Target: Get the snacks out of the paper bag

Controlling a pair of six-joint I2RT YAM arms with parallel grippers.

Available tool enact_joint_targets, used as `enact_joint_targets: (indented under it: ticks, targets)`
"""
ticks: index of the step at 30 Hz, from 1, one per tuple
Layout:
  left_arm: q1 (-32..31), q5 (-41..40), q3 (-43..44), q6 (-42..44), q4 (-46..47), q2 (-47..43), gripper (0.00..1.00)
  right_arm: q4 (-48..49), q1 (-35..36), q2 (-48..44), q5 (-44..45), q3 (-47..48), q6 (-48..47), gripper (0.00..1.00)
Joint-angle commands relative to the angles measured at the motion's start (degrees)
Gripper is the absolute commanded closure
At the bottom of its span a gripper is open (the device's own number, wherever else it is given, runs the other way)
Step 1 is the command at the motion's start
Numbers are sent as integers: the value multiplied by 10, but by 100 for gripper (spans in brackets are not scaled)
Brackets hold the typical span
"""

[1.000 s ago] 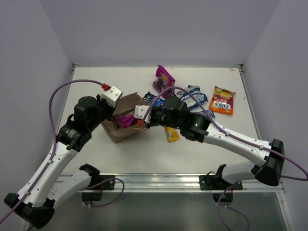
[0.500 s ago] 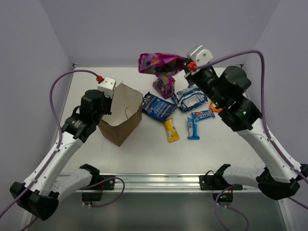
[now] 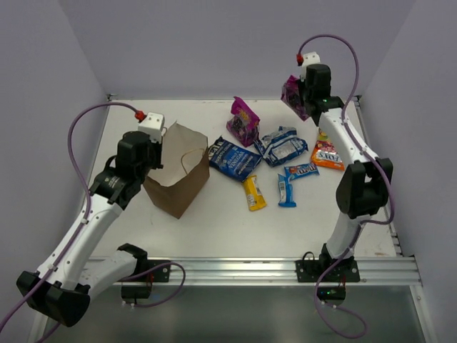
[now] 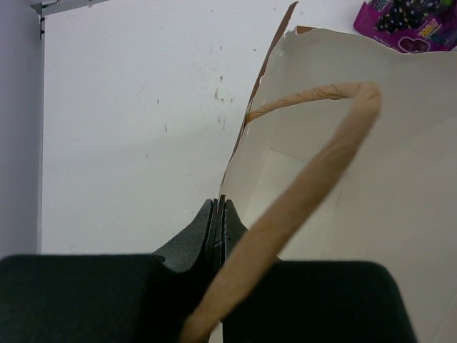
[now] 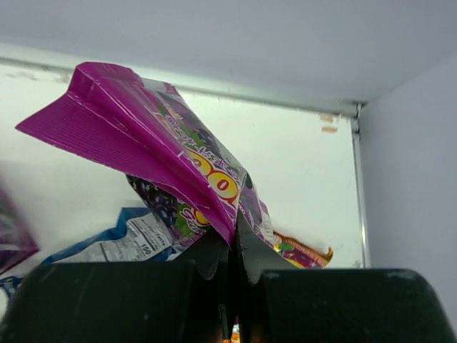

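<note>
The brown paper bag [image 3: 178, 171] stands at the left of the table, its mouth open. My left gripper [image 3: 156, 143] is shut on the bag's rim [image 4: 246, 164]; a handle loop [image 4: 314, 179] crosses the left wrist view. My right gripper [image 3: 300, 89] is shut on a magenta pouch [image 3: 293, 94] and holds it high over the far right of the table; the pouch [image 5: 164, 157] fills the right wrist view. On the table lie a second magenta pouch [image 3: 243, 121], a dark blue bag [image 3: 234, 158], a blue-white packet [image 3: 284, 146], an orange-red packet [image 3: 327, 153], a yellow bar [image 3: 253, 193] and two blue bars [image 3: 301, 171] [image 3: 285, 191].
The table's raised back edge [image 3: 228, 98] and the side walls close in the space. The metal rail [image 3: 235, 270] with both arm bases runs along the near edge.
My right gripper pulled the magenta pouch out of the bag, lifted it and carried it to the far right. The left gripper kept its hold on the bag's rim.
</note>
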Motion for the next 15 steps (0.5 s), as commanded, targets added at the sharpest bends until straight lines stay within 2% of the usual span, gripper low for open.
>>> enact_joint_targets:
  ticks: [1, 9, 11, 12, 14, 15]
  targets:
    - [8, 12, 9, -13, 8, -1, 100, 38, -29, 26, 14, 67, 73, 100]
    - [22, 16, 2, -19, 22, 8, 100, -15, -55, 124, -12, 56, 151, 100]
    - [28, 10, 3, -21, 21, 12, 100, -23, -57, 130, -17, 52, 160, 95]
    - [39, 9, 6, -22, 20, 14, 100, -28, -59, 129, -20, 53, 161, 81]
    - [50, 14, 11, -26, 21, 19, 100, -41, -61, 113, -28, 53, 168, 63]
    - [63, 16, 17, -25, 22, 23, 100, -48, -62, 105, -32, 54, 169, 41]
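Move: Below the right hand, which still holds the purple snack pack, lies the clear spot it is taken to: about 3 cm ahead, 4 cm right and some 26 cm down. On the table, the orange pack lies roughly 5 cm back and 9 cm right of the hand, the blue-and-white pack 3 cm back and 7 cm left. From the left hand, the spot is about 26 cm ahead, 46 cm right and 24 cm down. Sinking about 15 cm towards the clear table beyond the orange and blue-and-white packs, the right hand also eases some 4 cm right and 2 cm forward while its fingers tip down about 15 degrees. Near the bottom it stops and opens its fingers about halfway, letting go of the purple pack. The left hand keeps its shut grip on the paper bag's rim, pulling it 1 or 2 cm left. ##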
